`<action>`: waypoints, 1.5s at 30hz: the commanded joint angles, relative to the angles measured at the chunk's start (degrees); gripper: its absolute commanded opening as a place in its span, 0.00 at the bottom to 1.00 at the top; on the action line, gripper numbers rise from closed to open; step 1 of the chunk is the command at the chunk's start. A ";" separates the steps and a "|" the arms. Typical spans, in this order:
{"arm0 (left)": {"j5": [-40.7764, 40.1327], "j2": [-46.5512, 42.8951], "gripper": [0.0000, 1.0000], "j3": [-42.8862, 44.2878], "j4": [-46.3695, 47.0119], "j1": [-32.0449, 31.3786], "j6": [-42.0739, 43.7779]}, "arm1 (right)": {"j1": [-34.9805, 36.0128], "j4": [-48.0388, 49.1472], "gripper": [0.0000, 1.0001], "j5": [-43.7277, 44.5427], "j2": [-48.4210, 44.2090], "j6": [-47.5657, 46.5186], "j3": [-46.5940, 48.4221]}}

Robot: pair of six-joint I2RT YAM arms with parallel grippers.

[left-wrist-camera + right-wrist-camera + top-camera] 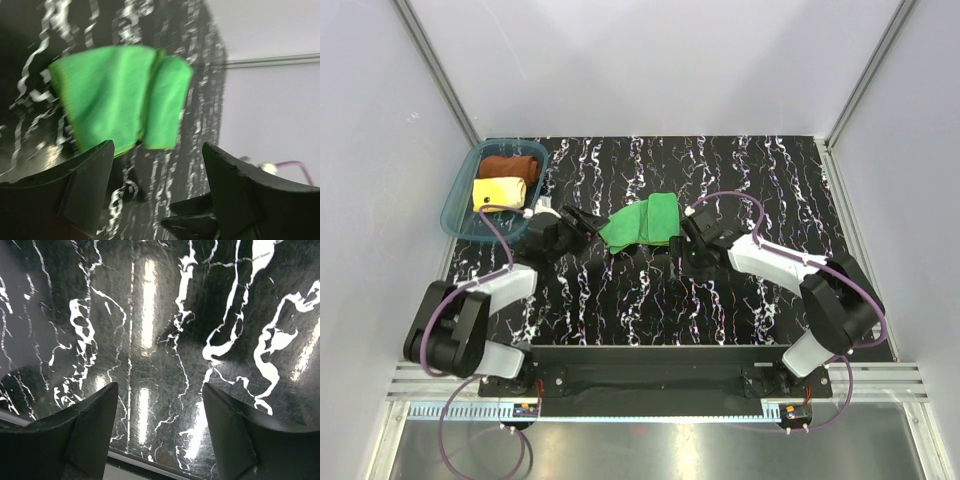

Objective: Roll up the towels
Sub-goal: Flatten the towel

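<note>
A bright green towel (642, 222) lies loosely folded on the black marbled table (650, 300), between my two grippers. My left gripper (584, 222) stands open just left of it and holds nothing. In the left wrist view the green towel (120, 95) lies beyond the open fingers (90, 185) and is apart from them. My right gripper (689, 230) is open at the towel's right edge. Its wrist view shows only bare table between its fingers (232, 435). A rust-brown towel (510, 165) and a pale yellow towel (498, 190) lie rolled in the teal tray (455, 205).
The teal tray stands at the back left corner of the table, close to my left arm. White walls and metal frame posts (440, 80) enclose the table. The right gripper's dark tip (200, 220) shows low in the left wrist view.
</note>
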 commanded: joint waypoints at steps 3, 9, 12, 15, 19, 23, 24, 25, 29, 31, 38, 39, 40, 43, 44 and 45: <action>2.35 5.76 0.74 -1.10 3.92 0.21 -2.72 | -0.10 0.62 0.78 0.61 -2.87 -0.15 -0.96; 1.56 7.78 0.74 -1.71 4.62 0.21 -3.95 | -0.10 0.97 0.80 0.79 -2.69 -0.24 -1.58; 2.52 10.24 0.72 -1.89 7.25 0.21 -5.44 | -0.10 1.41 0.79 0.61 -1.99 -0.24 -1.58; 3.49 12.88 0.70 -1.80 9.63 0.21 -6.76 | -0.10 1.23 0.79 0.61 -1.46 -0.41 -1.32; 4.90 15.34 0.67 -1.54 12.27 0.21 -8.26 | -0.10 1.06 0.79 0.96 -1.38 -0.68 -1.41; 5.07 15.35 0.66 -2.06 13.15 0.21 -8.70 | -0.10 1.32 0.79 1.05 -0.85 -0.85 -1.67; 5.07 15.26 0.65 -2.15 13.15 0.21 -8.70 | -0.10 1.41 0.79 1.05 -0.76 -0.85 -1.76; 5.07 15.08 0.65 -2.24 13.24 0.21 -8.70 | -0.10 1.58 0.79 0.97 -0.76 -0.77 -1.76; 5.07 15.34 0.56 -1.98 13.41 0.21 -8.62 | -0.10 1.67 0.78 0.70 -0.14 -0.77 -1.67; 5.16 15.69 0.51 -1.63 13.33 0.21 -8.53 | -0.10 1.67 0.79 0.79 -0.23 -0.77 -1.58; 5.34 16.49 0.37 -1.27 13.50 0.21 -8.18 | -0.10 1.41 0.78 1.05 -0.06 -1.03 -1.76; 5.34 16.49 0.35 -1.10 13.59 0.21 -8.18 | -0.10 1.41 0.78 1.05 -0.06 -0.94 -1.76; 5.42 16.57 0.32 -1.10 13.59 0.21 -8.09 | -0.10 1.41 0.78 0.97 -0.14 -0.94 -1.76; 5.60 16.84 0.22 -0.92 13.85 0.21 -8.00 | -0.10 1.41 0.78 0.96 0.03 -1.03 -1.76; 5.69 16.93 0.19 -0.83 13.94 0.21 -8.00 | -0.10 1.41 0.77 0.96 0.03 -0.94 -1.67; 5.78 17.01 0.15 -0.83 14.03 0.21 -8.00 | -0.10 1.41 0.77 0.96 0.12 -0.94 -1.67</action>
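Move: The green towel's near-left edge lies about 8 cm below the left hand and 2 cm to its right, level with it forward. The towel's middle is some 4 cm ahead, 8 cm right and 9 cm down. In the bin, the yellow towel sits roughly 20 cm left and 10 cm ahead of this hand. From the right hand, the green towel's middle is about 12 cm ahead, 9 cm left and 3 cm below. The left hand sinks about 8 cm, tips down some 13 degrees and closes on the green towel's near-left edge. ##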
